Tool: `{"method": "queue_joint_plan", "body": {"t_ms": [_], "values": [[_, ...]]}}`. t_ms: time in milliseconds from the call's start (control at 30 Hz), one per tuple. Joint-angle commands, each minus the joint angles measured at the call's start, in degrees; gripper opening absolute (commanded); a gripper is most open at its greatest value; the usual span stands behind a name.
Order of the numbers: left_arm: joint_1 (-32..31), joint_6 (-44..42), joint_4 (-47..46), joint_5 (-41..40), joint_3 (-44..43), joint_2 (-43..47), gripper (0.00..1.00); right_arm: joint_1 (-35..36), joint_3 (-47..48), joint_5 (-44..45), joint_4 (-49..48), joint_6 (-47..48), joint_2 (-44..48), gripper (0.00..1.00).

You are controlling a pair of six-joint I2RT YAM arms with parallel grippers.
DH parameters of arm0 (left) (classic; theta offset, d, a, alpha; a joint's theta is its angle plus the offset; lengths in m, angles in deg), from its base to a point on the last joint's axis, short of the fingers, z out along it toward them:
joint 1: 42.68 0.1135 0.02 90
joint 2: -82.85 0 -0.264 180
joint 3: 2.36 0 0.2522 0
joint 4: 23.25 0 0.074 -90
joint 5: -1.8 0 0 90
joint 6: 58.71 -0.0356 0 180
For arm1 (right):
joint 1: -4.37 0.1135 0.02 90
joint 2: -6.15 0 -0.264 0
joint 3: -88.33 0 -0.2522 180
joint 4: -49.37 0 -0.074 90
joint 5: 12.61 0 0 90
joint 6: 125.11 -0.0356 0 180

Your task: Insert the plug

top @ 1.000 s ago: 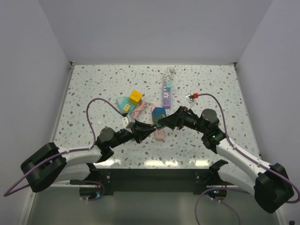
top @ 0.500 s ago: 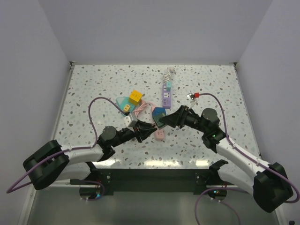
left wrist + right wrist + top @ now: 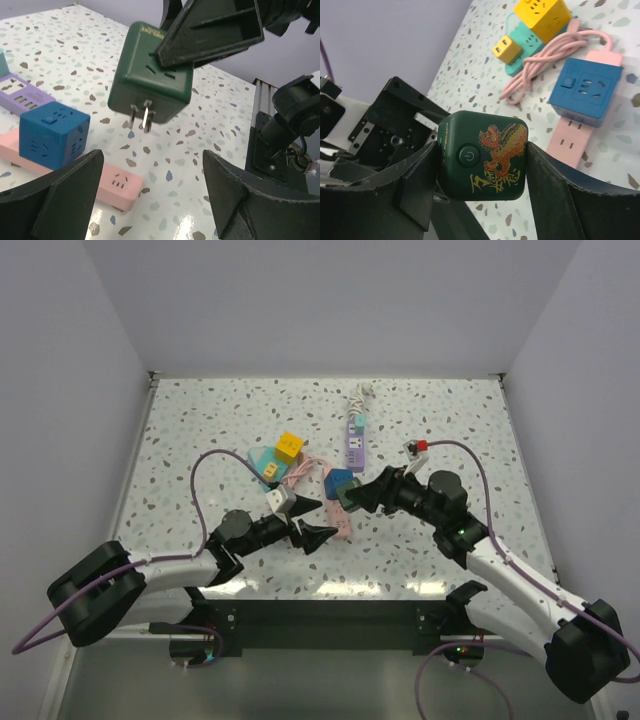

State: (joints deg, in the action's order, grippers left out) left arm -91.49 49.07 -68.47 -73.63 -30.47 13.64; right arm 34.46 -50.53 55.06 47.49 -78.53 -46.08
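The plug [image 3: 482,155] is a dark green cube with a gold and red dragon and a power button. My right gripper [image 3: 482,161] is shut on its two sides and holds it in the air. Its two metal prongs [image 3: 140,117] point down over the speckled table, above and right of the pink power strip [image 3: 102,182]. In the top view the plug [image 3: 349,496] hangs just right of the blue cube adapter [image 3: 339,482]. My left gripper [image 3: 150,165] stands open and empty below the plug, apart from it. From above, the left gripper [image 3: 312,530] is beside the pink strip [image 3: 341,527].
A blue cube adapter [image 3: 52,135] sits on the pink strip's far end. A purple strip [image 3: 355,440] lies behind. A yellow cube [image 3: 289,447] and a small yellow plug [image 3: 507,48] sit on a teal strip [image 3: 262,460]. A pink cable [image 3: 540,60] coils between them.
My left gripper has opened and let go of the green plug. The right gripper closed on the plug and now holds it alone.
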Motion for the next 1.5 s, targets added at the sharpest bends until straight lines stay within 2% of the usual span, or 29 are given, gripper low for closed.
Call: {"method": "queue_joint_plan", "body": {"t_ms": [0, 133, 233, 500, 633, 967, 1467], "values": [[0.04, -0.99, 1.14, -1.46, 2.48, 2.67, 0.85, 0.15, 4.79, 8.24, 5.16, 5.79, 0.64, 0.0], [0.56, -0.29, 8.86, -11.81, 2.92, 5.92, 0.85, 0.32, 4.62, 12.82, 9.3, 8.87, 0.55, 0.0], [2.76, 0.23, 13.79, -13.6, 2.92, 7.42, 0.85, 1.38, 3.39, 16.33, 10.71, 9.93, 0.55, 0.0], [5.75, 1.03, 13.11, -12.37, 2.4, 3.21, 0.86, 9.19, 4.09, 27.59, 13.62, 12.66, -1.73, 0.0], [6.19, 1.82, 11.53, -11.23, 1.52, 0.31, 0.86, 11.92, 4.97, 30.93, 13.18, 12.92, -6.29, 0.0], [6.45, 3.93, 7.92, -10.26, -3.31, -9.0, 0.86, 13.24, 4.35, 32.52, 10.45, 12.66, -11.23, 0.0], [7.33, 7.35, 4.58, -7.19, -10.43, -22.8, 0.83, 15.0, 4.18, 34.63, 9.49, 12.66, -13.6, 0.0]]}}
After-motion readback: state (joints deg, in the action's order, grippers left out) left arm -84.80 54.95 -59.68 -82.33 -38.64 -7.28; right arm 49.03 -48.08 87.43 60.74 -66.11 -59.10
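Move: The right hand holds the green plug with the free near-end sockets of the pink power strip almost straight beneath, about 1 cm ahead and 18 cm down. The blue cube plug stands on the strip some 6 cm farther out than those sockets; the pink cable coil lies about 11 cm ahead and 9 cm left of the right hand, on the table. From the open, empty left hand the same sockets are roughly 6 cm ahead, 4 cm right and 14 cm down. Down comes the right hand, some 11 cm, towards the pink strip's near-end sockets, keeping its grip on the green plug while the fingers tip about 30 degrees towards the table. The left hand, fingers staying wide open, swings forward, left and down, then comes back right and on forward to the strip's left side, ending about 11 cm lower. ##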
